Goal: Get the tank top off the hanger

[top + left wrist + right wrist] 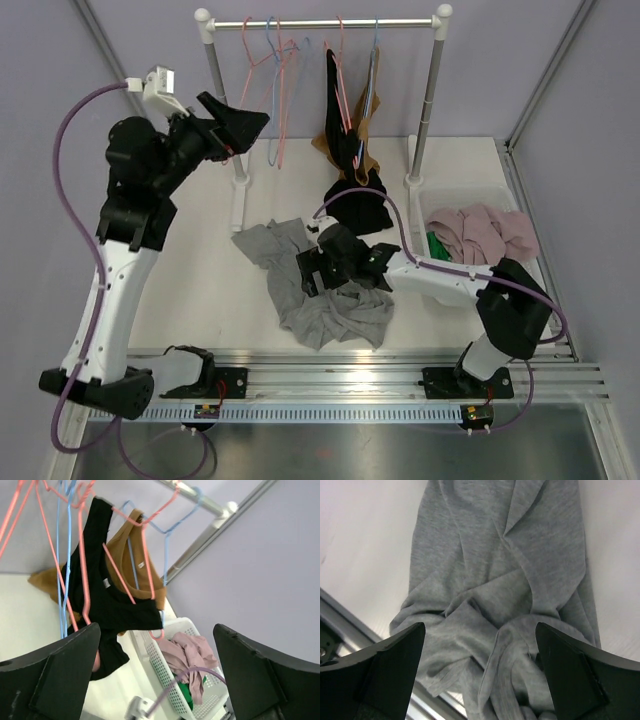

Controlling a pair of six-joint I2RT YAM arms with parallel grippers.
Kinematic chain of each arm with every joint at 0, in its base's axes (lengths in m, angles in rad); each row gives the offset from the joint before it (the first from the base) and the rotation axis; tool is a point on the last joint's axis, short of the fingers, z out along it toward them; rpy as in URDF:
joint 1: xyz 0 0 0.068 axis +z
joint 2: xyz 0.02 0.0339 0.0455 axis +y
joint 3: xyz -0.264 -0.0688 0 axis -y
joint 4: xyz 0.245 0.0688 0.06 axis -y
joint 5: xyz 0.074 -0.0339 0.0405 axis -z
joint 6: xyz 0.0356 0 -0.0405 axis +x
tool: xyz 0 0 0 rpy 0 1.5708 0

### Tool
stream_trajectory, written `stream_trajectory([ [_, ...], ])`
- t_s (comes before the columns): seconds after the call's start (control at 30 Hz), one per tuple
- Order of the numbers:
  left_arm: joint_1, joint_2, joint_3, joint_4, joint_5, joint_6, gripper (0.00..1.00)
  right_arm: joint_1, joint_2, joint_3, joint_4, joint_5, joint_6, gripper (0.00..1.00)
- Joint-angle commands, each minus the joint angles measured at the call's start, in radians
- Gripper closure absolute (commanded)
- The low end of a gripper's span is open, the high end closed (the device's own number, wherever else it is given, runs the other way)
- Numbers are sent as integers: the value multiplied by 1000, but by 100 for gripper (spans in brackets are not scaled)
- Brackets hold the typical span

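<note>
A black tank top hangs on a pink hanger at the right of the rack rail. A brown tank top hangs on a blue hanger just behind it. My left gripper is raised by the empty hangers, well left of the black top. It is open, with nothing between its fingers. A grey garment lies crumpled on the table. Low over it, my right gripper is open and holds nothing.
Several empty pink and blue hangers hang at the rail's left. Black cloth is heaped at the rack's foot. A white basket at the right holds pink and green clothes. The metal rail runs along the near table edge.
</note>
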Motion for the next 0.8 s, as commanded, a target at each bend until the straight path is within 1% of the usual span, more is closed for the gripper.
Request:
stream_trajectory([
  [0.0, 2, -161, -65, -35, 12, 82, 1, 36, 101, 93, -22, 91, -93, 1],
  [0.03, 2, -247, -124, -46, -1, 97, 1, 42, 124, 109, -27, 110, -117, 0],
  [0.1, 2, -337, -194, -49, -28, 102, 1, 53, 194, 151, -41, 174, -138, 1],
  [0.13, 2, -417, -256, -55, -43, 111, 1, 56, 218, 165, -45, 188, -153, 1],
  [0.2, 2, -496, -306, -93, -70, 122, 1, 63, 279, 202, -61, 246, -153, 0],
  [0.23, 2, -561, -335, -116, -86, 146, 1, 68, 294, 210, -68, 263, -155, 0],
  [0.27, 2, -589, -347, -168, -100, 157, 1, 71, 320, 215, -70, 279, -153, 0],
  [0.3, 2, -614, -355, -199, -138, 183, 1, 77, 328, 219, -71, 295, -155, 2],
  [0.33, 2, -641, -361, -222, -155, 196, 1, 79, 339, 219, -68, 294, -155, 6],
  [0.37, 2, -687, -376, -266, -167, 208, 1, 79, 356, 219, -68, 297, -155, 14],
  [0.43, 2, -735, -398, -303, -184, 249, 1, 79, 374, 221, -70, 277, -165, 34],
  [0.47, 2, -782, -428, -328, -187, 265, 1, 79, 383, 222, -73, 276, -165, 42],
  [0.5, 2, -806, -450, -339, -204, 280, 1, 79, 384, 219, -77, 257, -170, 63],
  [0.53, 2, -829, -472, -345, -216, 309, 1, 85, 380, 215, -73, 254, -176, 72],
  [0.57, 2, -858, -495, -354, -235, 324, 1, 86, 374, 210, -71, 254, -178, 91],
  [0.6, 2, -905, -552, -356, -289, 346, 1, 86, 345, 199, -74, 257, -176, 100],
  [0.63, 2, -931, -577, -362, -308, 354, 1, 88, 325, 193, -71, 257, -171, 100],
  [0.7, 2, -994, -660, -370, -406, 370, 1, 88, 240, 175, -82, 259, -165, 100],
  [0.77, 2, -1030, -714, -367, -443, 377, 1, 88, 168, 169, -103, 274, -142, 100],
])
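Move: Beneath the open right hand is the grey tank top, its middle about 2 cm ahead and 9 cm down. Beyond stand the black top's lower end, some 22 cm ahead and 8 cm right of that hand, and the rack's left foot, some 26 cm ahead and 19 cm left. From the left hand, high by the hangers, the tank top lies roughly 10 cm back, 10 cm right and 47 cm below. Sinking about 8 cm and edging some 3 cm forward, the right hand tips some 20 degrees steeper onto the grey tank top, shuts its fingers from wide open to pinch a fold near its middle, then starts up about 1 cm. The left hand, already empty and staying open, backs about 20 cm away from the hangers, drifting left and then down some 13 cm, turning counter-clockwise. ##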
